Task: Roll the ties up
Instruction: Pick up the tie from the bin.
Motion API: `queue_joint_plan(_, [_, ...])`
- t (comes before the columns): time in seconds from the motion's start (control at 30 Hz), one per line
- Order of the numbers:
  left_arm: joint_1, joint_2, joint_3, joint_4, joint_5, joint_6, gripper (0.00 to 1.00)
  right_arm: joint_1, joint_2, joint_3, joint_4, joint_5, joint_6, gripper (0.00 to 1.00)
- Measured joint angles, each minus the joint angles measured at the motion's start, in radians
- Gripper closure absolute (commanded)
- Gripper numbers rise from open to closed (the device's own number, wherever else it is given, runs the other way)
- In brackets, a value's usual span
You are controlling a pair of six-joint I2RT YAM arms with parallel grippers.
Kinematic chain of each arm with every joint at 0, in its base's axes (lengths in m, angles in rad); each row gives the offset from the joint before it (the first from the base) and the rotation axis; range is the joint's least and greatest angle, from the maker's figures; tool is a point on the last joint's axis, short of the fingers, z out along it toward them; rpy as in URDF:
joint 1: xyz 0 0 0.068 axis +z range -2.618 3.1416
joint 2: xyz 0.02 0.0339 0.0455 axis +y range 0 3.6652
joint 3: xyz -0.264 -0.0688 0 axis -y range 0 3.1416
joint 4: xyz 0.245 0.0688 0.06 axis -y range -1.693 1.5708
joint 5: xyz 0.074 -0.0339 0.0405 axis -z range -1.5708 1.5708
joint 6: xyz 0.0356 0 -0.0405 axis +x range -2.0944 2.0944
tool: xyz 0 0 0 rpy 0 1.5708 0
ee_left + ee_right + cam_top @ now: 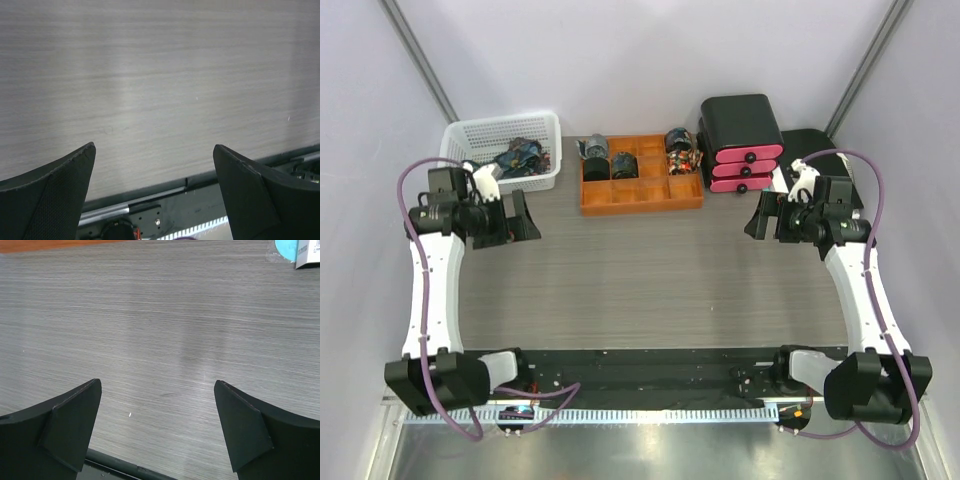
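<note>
Loose dark ties (518, 156) lie heaped in a white basket (470, 135) at the back left. Three rolled ties (594, 148) (624, 165) (682, 147) sit in the back compartments of an orange tray (640, 196). My left gripper (522, 216) hangs open over the table just in front of the basket, nothing between its fingers (60, 185). My right gripper (760, 216) hangs open at the right of the table, facing inward, also holding nothing. Both wrist views show bare wood-grain tabletop (165, 330) and the table's dark front rail between wide-set fingers (250, 425).
A black and pink drawer unit (740, 143) stands right of the orange tray, with a black box (817, 145) behind my right arm. The table's dark front rail (640, 372) runs between the arm bases. Grey walls close in both sides.
</note>
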Motion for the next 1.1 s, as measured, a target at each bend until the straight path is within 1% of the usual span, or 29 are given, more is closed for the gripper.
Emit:
queue_joint_plan(0.03, [0.0, 0.02, 0.02, 0.001, -0.007, -0.007, 0.0, 0.0, 0.014, 0.003, 0.0, 0.002, 0.0, 0.0])
queue_joint_plan(0.1, [0.0, 0.091, 0.111, 0.002, -0.023, -0.017, 0.0, 0.0, 0.038, 0.01, -0.001, 0.006, 0.0, 0.0])
queue_joint_plan(0.3, [0.0, 0.273, 0.346, 0.134, -0.097, -0.022, 0.0, -0.005, 0.07, 0.024, -0.002, 0.006, 0.001, 0.0])
queue_joint_plan(0.4, [0.0, 0.393, 0.472, 0.21, -0.129, -0.015, 0.0, -0.013, 0.082, 0.024, -0.001, 0.006, 0.002, 0.0])
queue_joint_plan(0.57, [0.0, 0.642, 0.643, 0.339, -0.178, -0.002, 0.0, -0.024, 0.147, 0.038, 0.002, 0.006, 0.005, 0.0])
queue_joint_plan(0.77, [0.005, 0.917, 0.752, 0.467, -0.225, 0.029, 0.0, -0.025, 0.254, 0.055, 0.002, 0.012, 0.005, 0.0])
queue_joint_plan(0.87, [0.018, 1.065, 0.869, 0.486, -0.255, 0.038, 0.0, -0.026, 0.307, 0.072, 0.0, 0.017, 0.004, 0.0])
queue_joint_plan(0.9, [0.029, 1.131, 0.94, 0.486, -0.267, 0.039, 0.0, -0.026, 0.324, 0.082, -0.003, 0.02, 0.002, 0.0])
queue_joint_plan(1.0, [0.06, 1.217, 1.028, 0.496, -0.3, 0.055, 0.0, -0.026, 0.37, 0.112, -0.011, 0.024, -0.004, 0.0])
queue_joint_plan(1.1, [0.101, 1.243, 1.043, 0.511, -0.338, 0.082, 0.0, -0.026, 0.414, 0.137, -0.014, 0.021, -0.008, 0.0])
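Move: The ties lie in the white bin, about 39 cm ahead of the left hand, 13 cm to its left and 19 cm below. The bin's middle is some 41 cm ahead and 13 cm left of that hand. The orange tray's middle is roughly 34 cm ahead and 25 cm to its right; the rolled tie at the tray's left end is 36 cm ahead, 12 cm right. From the right hand the ties are about 35 cm ahead and 62 cm left. Towards the ties in the white bin the left hand swings fast forward, some 36 cm, drifting left and most sharply so at the end; it first rises about 7 cm, then sinks 16 cm over the bin. Its fingers stay wide open and tip up to point more forward, left side rising. The right hand, empty and open, sinks over bare table and eases forward, tipping its fingers down. ##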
